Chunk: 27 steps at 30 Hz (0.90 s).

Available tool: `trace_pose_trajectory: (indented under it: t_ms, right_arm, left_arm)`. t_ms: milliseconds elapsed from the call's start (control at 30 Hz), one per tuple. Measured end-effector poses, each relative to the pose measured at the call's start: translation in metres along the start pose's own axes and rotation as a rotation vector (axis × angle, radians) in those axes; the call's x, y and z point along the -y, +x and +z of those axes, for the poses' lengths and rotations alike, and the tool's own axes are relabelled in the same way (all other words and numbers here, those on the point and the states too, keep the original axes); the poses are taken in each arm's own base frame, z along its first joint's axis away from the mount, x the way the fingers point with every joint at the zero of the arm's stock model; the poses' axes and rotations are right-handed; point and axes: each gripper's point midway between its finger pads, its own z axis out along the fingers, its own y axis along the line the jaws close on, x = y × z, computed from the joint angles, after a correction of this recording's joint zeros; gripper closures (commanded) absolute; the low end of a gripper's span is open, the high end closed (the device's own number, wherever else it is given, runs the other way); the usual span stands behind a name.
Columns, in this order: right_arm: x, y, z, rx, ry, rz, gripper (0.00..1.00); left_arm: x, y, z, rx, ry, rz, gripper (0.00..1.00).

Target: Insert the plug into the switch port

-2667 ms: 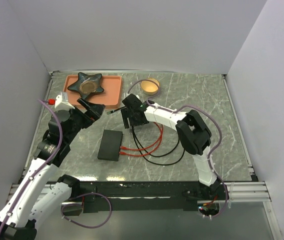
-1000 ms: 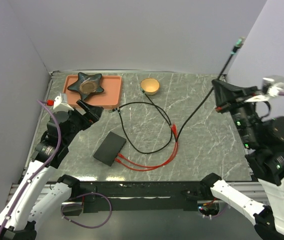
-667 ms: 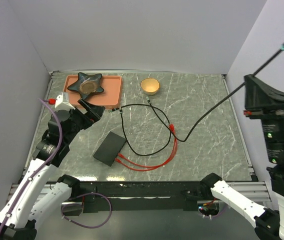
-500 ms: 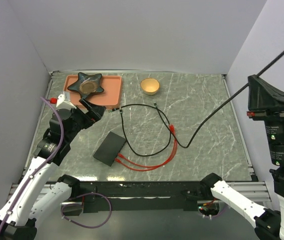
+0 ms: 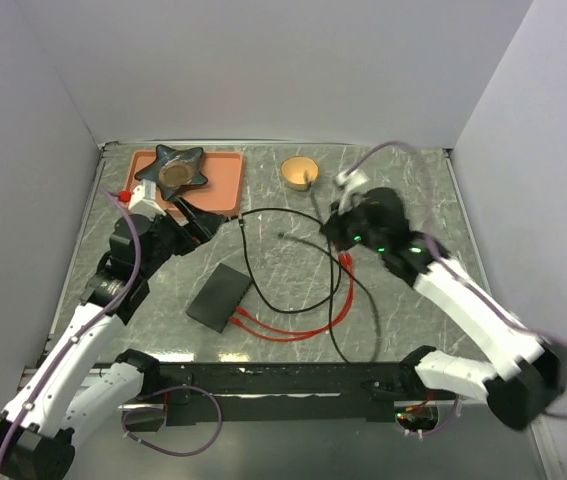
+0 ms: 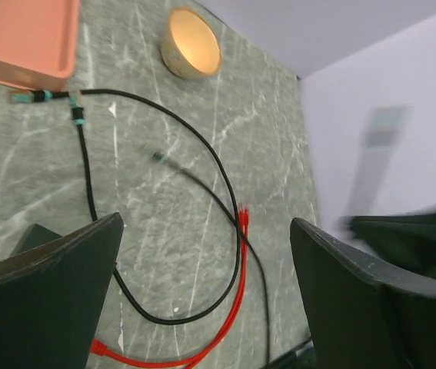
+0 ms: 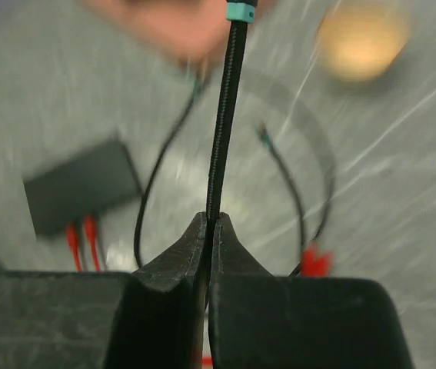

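The switch (image 5: 219, 292) is a flat black box left of the table's centre, also blurred in the right wrist view (image 7: 83, 192). Its ports cannot be made out; two red cables (image 5: 298, 328) enter its near-right edge. My right gripper (image 5: 331, 228) (image 7: 210, 219) hangs above the table's middle, shut on a thin black cable (image 7: 224, 123) a little below the plug. Only the plug's teal collar (image 7: 241, 11) shows, at the frame's top edge. The same cable's other end (image 5: 281, 236) (image 6: 158, 157) lies loose on the table. My left gripper (image 5: 195, 222) (image 6: 206, 223) is open and holds nothing, beside the tray's near corner.
A salmon-pink tray (image 5: 218, 185) at the back left holds a dark star-shaped dish (image 5: 171, 170). A small yellow bowl (image 5: 299, 172) (image 6: 191, 42) stands at the back centre. A second black cable (image 5: 263, 300) loops over the table's middle. Walls close in three sides.
My right arm has swung down from high at the right wall to above the table's middle, still holding the cable. The left gripper has edged a little forward and stays open.
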Motion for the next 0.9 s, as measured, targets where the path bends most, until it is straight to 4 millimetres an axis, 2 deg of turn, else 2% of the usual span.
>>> trace_pose_trajectory:
  t_ms: [33, 100, 167, 233, 333, 400, 467, 667, 900]
  right_arm:
    - [-0.002, 0.037, 0.02, -0.104, -0.025, 0.034, 1.0]
    - [-0.008, 0.103, 0.043, -0.285, -0.057, 0.097, 1.0]
    - [-0.019, 0.148, 0.055, -0.423, -0.089, 0.128, 1.0]
    - [-0.038, 0.174, 0.068, -0.504, -0.135, 0.114, 1.0]
    - [-0.07, 0.199, 0.08, -0.57, -0.204, 0.063, 1.0]
    - [-0.088, 0.211, 0.083, -0.593, -0.246, 0.031, 1.0]
    - [-0.103, 0.214, 0.084, -0.587, -0.286, 0.012, 1.0]
    - [-0.115, 0.204, 0.091, -0.515, -0.336, -0.011, 1.0]
    - [-0.13, 0.195, 0.088, -0.47, -0.376, -0.061, 1.0]
  left_arm:
    - [0.0, 0.004, 0.003, -0.013, 0.013, -0.001, 0.04]
    - [-0.003, 0.016, 0.011, -0.056, 0.031, -0.003, 0.03]
    - [-0.011, 0.034, 0.021, -0.11, 0.045, -0.01, 0.02]
    - [-0.023, 0.057, 0.026, -0.17, 0.061, -0.026, 0.02]
    - [-0.045, 0.091, 0.024, -0.24, 0.061, -0.066, 0.02]
    - [-0.059, 0.107, 0.018, -0.263, 0.049, -0.084, 0.02]
    - [-0.061, 0.109, 0.013, -0.255, 0.055, -0.089, 0.02]
    - [-0.039, 0.089, 0.007, -0.176, 0.145, -0.065, 0.03]
    - [-0.05, 0.098, 0.018, -0.205, 0.112, -0.075, 0.1]
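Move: The switch I'm bringing the held black plug to lies about 27 cm left of my right hand, 5 cm back and 28 cm below it, with two red plugs already in its right side, some 4 cm nearer me and 4 cm right of its middle. The free red plugs lie about 6 cm ahead and 5 cm right of my right hand. From my left hand the switch is nearly straight below, 26 cm down and 5 cm back. My right hand, still gripping the black cable just behind its plug, swoops down about 20 cm, then carries on left and somewhat back towards the switch's port side, easing up a little at the end; it tips further down and swings some 25 degrees counter-clockwise. My left hand, wide open, sinks about 10 cm towards the switch, bobbing up slightly on the way, drifts a little right and turns slightly clockwise. ##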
